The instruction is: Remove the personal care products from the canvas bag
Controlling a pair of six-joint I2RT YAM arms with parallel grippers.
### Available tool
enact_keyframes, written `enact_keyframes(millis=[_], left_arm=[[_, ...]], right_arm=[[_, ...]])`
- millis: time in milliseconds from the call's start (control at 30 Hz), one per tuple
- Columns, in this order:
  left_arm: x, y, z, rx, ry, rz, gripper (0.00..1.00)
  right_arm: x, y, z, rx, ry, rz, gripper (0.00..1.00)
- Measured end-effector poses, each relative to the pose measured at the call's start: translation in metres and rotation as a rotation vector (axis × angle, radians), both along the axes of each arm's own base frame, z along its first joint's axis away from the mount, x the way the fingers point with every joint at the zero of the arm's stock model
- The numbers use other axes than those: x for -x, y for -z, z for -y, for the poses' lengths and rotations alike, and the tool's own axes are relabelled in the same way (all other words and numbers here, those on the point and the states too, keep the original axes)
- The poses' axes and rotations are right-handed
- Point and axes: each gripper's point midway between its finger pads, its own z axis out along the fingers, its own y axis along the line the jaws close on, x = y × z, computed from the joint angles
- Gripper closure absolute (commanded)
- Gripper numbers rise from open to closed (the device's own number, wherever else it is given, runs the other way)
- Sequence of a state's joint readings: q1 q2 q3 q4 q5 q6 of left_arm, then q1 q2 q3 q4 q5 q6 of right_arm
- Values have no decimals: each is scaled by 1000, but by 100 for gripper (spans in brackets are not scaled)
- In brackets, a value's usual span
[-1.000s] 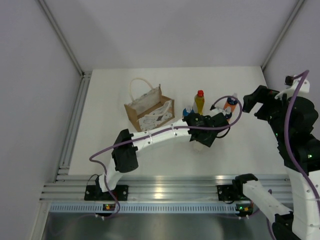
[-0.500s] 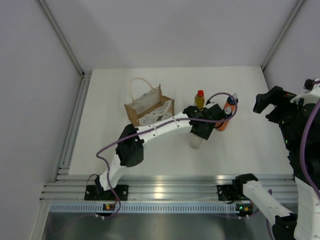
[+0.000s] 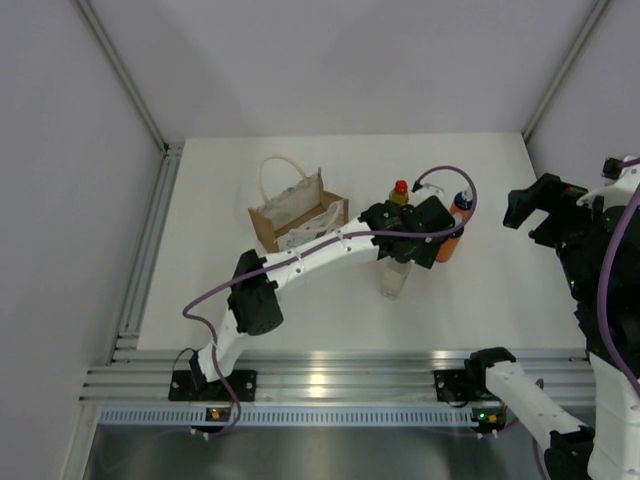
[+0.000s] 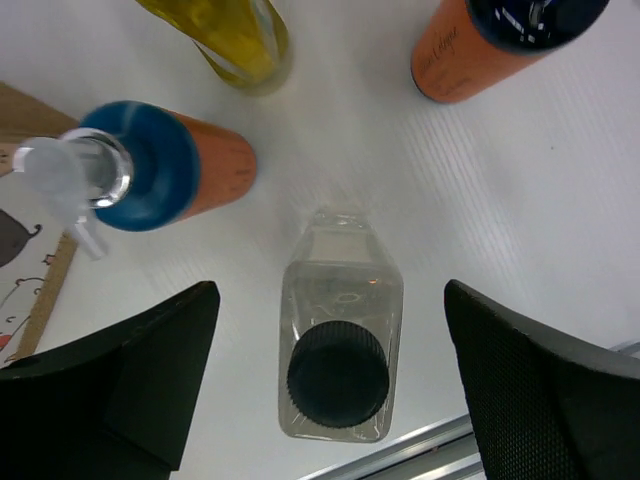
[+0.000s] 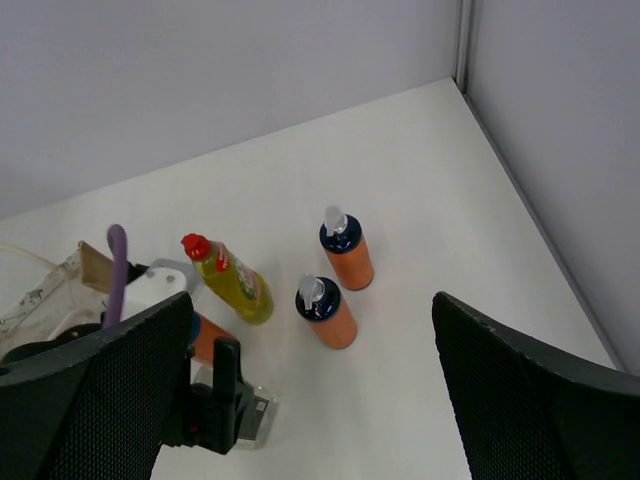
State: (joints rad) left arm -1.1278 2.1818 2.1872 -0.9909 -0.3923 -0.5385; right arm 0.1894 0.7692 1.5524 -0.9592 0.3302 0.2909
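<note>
My left gripper (image 4: 330,300) hangs open right over the clear bottle (image 4: 338,350) with the dark cap, which stands alone on the table (image 3: 330,300) between the spread fingers, untouched. Around it stand an orange bottle with a blue pump top (image 4: 160,170), the yellow bottle (image 4: 230,35) and another orange bottle (image 4: 480,50). The right wrist view shows the yellow red-capped bottle (image 5: 228,280), two orange bottles (image 5: 345,250) (image 5: 325,312) and a third (image 5: 205,335) partly hidden. The tan canvas bag (image 3: 298,222) stands left of them. My right gripper (image 5: 312,300) is open, high at the right.
The left arm (image 3: 310,262) stretches across the table in front of the bag. An aluminium rail (image 3: 320,380) runs along the near edge. Grey walls close the back and both sides; the right arm (image 3: 590,270) stands against the right wall.
My left gripper has opened and let go of the clear bottle, which now stands on the table, and has lifted slightly. The right arm drew back to the right.
</note>
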Motion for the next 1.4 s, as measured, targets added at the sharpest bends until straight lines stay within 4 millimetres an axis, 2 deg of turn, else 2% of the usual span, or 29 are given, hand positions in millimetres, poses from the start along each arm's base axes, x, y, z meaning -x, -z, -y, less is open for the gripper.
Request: enact_keyframes(millis=[67,167,267,333,367,467,533,567,633,733,900,1133,1267,1400], left_arm=[[-6,-18,-4,19,-29,45,2],[-17,-56,-15,69,-85,120,2],[-35,-102,-47,120,-181,192,2],[-50,-129,-83,143,-266,237,2],[-59,-142,-108,150,-320,258,2],[-79,-166,-197,138,-502,308,2],[-84,-173,-261,107,-636,336,2],[-81,-175,-290,88,-694,346,2],[-71,-175,-332,59,-777,353,2],[-43,-175,-380,32,-861,363,2],[5,-173,-416,32,-916,375,2],[55,-148,-448,38,-965,366,2],[68,-138,-455,49,-977,357,2],[68,-131,-453,42,-977,336,2]], right_arm=[[-2,1,-4,12,-24,-8,0],[-6,5,-11,39,-73,-27,1],[-10,13,-19,62,-125,-55,1],[-11,21,-21,76,-147,-78,1],[-11,24,-22,85,-154,-89,0],[-8,36,-21,108,-161,-127,0],[-6,42,-20,121,-164,-148,1],[-4,44,-19,125,-162,-157,0],[0,49,-17,130,-154,-175,1],[5,58,-13,138,-140,-204,0],[14,70,-4,154,-100,-247,0],[23,82,4,164,-62,-277,0],[24,85,7,170,-50,-288,0],[24,87,8,174,-44,-294,1]])
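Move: Just below and behind the open left fingers stands the clear bottle, its middle some 9 cm down, 2 cm back and 2 cm to the left. The blue-capped bottle is about 7 cm ahead and 6 cm left of this hand, the yellow bottle 13 cm ahead and 1 cm left, and the canvas bag 10 cm ahead and 24 cm left. From the right hand the clear bottle lies roughly 20 cm left, 5 cm ahead and 35 cm below. Leaving the clear bottle with its fingers still wide open and empty, the left hand first climbs steeply about 17 cm, then sweeps fast to the left, high over the canvas bag, some 45 cm in all. It turns roughly 55 degrees counter-clockwise, tips its fingers up, then draws back and sinks a little. The open right hand lowers about 9 cm and tips down. ##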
